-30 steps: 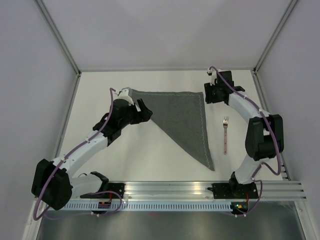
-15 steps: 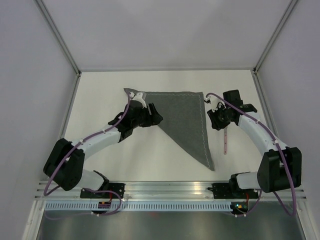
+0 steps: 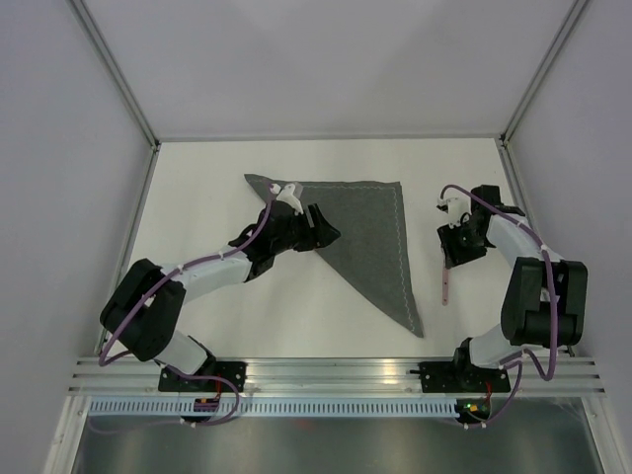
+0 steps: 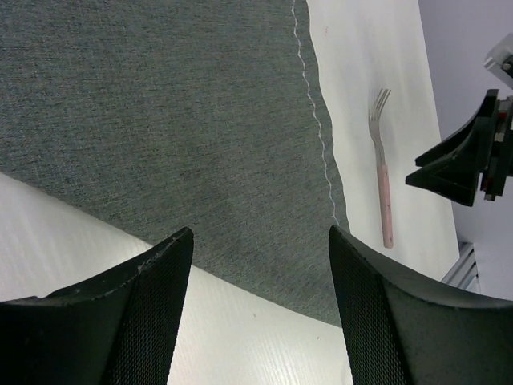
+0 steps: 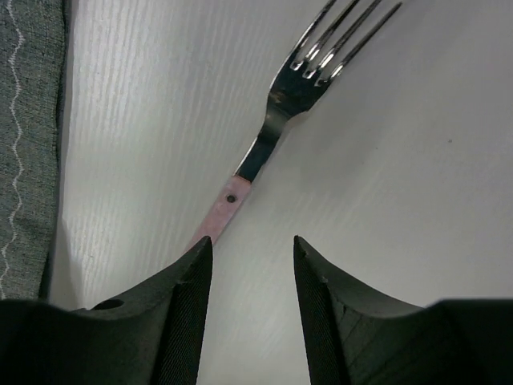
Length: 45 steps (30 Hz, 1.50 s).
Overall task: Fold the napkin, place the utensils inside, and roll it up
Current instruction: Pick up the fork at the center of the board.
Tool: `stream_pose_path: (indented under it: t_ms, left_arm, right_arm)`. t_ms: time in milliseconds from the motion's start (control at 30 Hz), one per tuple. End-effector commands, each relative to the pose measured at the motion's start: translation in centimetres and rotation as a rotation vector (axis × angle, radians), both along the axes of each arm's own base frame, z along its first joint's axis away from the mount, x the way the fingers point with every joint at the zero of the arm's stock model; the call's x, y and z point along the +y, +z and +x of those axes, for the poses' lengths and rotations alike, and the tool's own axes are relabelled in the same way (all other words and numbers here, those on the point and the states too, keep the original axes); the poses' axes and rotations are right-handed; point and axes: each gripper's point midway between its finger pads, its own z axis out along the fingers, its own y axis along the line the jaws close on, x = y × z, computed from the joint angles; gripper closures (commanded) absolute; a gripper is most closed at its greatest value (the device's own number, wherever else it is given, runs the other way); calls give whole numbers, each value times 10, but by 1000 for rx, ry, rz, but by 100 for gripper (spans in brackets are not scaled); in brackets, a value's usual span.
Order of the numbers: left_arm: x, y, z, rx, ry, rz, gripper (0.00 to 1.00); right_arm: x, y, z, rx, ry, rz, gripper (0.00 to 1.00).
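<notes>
The napkin (image 3: 370, 232) lies folded into a dark grey triangle, its long fold running from the far left down to a near-right point. My left gripper (image 3: 326, 233) hangs open over that diagonal fold; the left wrist view shows the napkin (image 4: 200, 112) and bare table between its fingers (image 4: 152, 305). The fork (image 3: 446, 281) lies right of the napkin, tines pointing away. Directly above it my right gripper (image 3: 455, 247) is open. In the right wrist view the fork (image 5: 268, 136) lies flat, its pink handle passing under the left finger (image 5: 168, 321). Nothing is held.
The table (image 3: 296, 306) is white, with walls on the left, right and far sides. A metal rail (image 3: 336, 373) with both arm bases runs along the near edge. The napkin's stitched hem (image 5: 16, 120) lies just left of the fork.
My left gripper slid right along the napkin's fold. My right arm swung from the far right corner down and over the fork.
</notes>
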Motion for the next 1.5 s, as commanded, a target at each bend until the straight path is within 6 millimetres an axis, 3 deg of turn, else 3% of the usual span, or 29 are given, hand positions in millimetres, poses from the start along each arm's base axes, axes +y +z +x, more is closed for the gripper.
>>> stream_pose_path:
  t_ms: [0, 267, 633, 833, 1000, 1133, 1267, 1433, 1467]
  left_arm:
    - [-15, 15, 4, -19, -17, -85, 26]
    - [-16, 21, 4, -39, -30, -78, 25]
    - [-12, 26, 4, -54, -25, -70, 25]
    - [-10, 29, 3, -64, -20, -60, 25]
    - [-4, 34, 4, -75, -5, -45, 25]
    - [8, 47, 7, -91, 34, -18, 25]
    - [26, 73, 12, -128, 80, -14, 25]
    - [48, 123, 10, -212, 127, -18, 25]
    - [56, 124, 11, -210, 158, 8, 25]
  right_arm:
    - [10, -1, 0, 51, -40, 53, 49]
    - [10, -20, 2, 89, -99, 61, 47]
    - [4, -32, 7, 113, -149, 16, 57]
    - [7, -37, 6, 123, -125, -21, 65]
    - [8, -40, 7, 122, -99, -48, 82]
    - [6, -22, 22, 65, -82, -60, 99]
    - [4, 7, 37, -2, -67, -64, 99]
    - [9, 52, 58, -101, -47, -43, 99]
    - [12, 57, 58, -96, -43, -35, 100]
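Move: The fork lies on the board almost under the open right hand: its middle, where the pink handle meets the metal, is about 2 cm to the left, 1 cm ahead and some 4 cm below. The folded napkin's middle is roughly 23 cm to the left and 9 cm farther out than that hand, also about 5 cm down. From the left hand the fork is about 29 cm to the right, 4 cm back and 12 cm below. The right fingers close on the fork's pink handle, just behind the metal neck, after the hand has sunk about 4 cm with a slight shift left and tipped more upright. Keeping that pinch, it then rises some 5 cm while carrying the fork about 4 cm forward. The left hand waits, then near the end rises about 9 cm and draws 4 cm left. ##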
